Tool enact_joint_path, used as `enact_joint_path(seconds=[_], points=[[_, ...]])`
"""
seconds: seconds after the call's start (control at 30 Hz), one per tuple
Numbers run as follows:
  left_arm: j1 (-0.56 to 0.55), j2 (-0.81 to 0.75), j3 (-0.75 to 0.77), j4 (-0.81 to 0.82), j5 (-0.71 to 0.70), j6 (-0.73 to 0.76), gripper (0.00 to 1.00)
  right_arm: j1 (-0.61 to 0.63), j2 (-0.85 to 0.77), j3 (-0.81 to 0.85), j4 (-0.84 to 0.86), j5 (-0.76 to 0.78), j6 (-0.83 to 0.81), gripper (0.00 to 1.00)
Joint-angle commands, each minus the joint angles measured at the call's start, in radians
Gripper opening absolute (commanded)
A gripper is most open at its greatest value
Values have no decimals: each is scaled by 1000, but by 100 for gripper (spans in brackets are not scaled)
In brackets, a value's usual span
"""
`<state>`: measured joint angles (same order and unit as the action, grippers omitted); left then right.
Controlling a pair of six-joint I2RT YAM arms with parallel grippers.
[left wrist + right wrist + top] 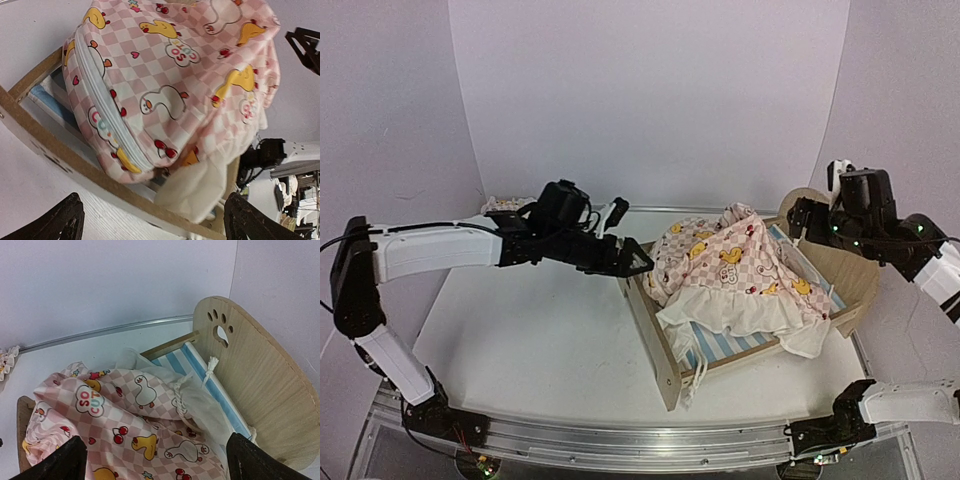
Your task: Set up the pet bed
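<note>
The pet bed (662, 345) stands at centre right, a light plywood frame with a blue-and-white striped base (740, 345) and a rounded paw-print headboard (250, 370) at its far right end. A pink checkered duck-print cover (730, 265) lies heaped and crumpled over the base, with its white ruffle hanging over the front. My left gripper (630, 262) is open at the bed's left end, just short of the cover (170, 75) and the wooden rail (45, 145). My right gripper (800, 216) hovers open by the headboard, above the cover (125, 430), and holds nothing.
A small ruffled pillow (505, 205) lies at the back left behind the left arm, and its edge shows in the right wrist view (6, 360). White walls close in the table on three sides. A metal rail (620, 440) runs along the near edge.
</note>
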<state>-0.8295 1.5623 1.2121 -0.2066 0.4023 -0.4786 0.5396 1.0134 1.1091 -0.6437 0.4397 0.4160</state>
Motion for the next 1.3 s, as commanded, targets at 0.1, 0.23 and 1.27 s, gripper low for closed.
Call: enact_joint_path(seconds=[0.1, 0.23, 1.27], points=[[-36, 223, 267, -18, -221, 64, 94, -134, -71, -161, -128, -146, 116, 98], [-38, 351, 384, -67, -272, 79, 91, -178, -60, -243, -80, -191, 121, 97], [-159, -80, 323, 109, 262, -49, 0, -205, -334, 36, -30, 284, -108, 0]])
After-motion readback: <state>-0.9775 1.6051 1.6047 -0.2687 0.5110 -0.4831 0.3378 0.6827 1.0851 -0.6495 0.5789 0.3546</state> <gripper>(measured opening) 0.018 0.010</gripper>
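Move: Beyond the footboard, the bedding's left fold lies about 7 cm ahead of the left hand, 8 cm to its right and 6 cm below; the footboard's middle is level with that hand, 5 cm to its right and some 13 cm down. For the right hand, the bedding's right edge is about 15 cm below, 3 cm back and 4 cm to the right, with the headboard's middle roughly 6 cm ahead, 10 cm right and 15 cm down. Reaching forward, right and down over the footboard, the left hand closes on the bedding's left fold, then lifts it some 20 cm while drawing back. The right hand, open, drops about 15 cm beside the headboard, its fingers tipping down, pinches the bedding's right edge, then rises over 20 cm and pulls right, tipping its fingers back up. ##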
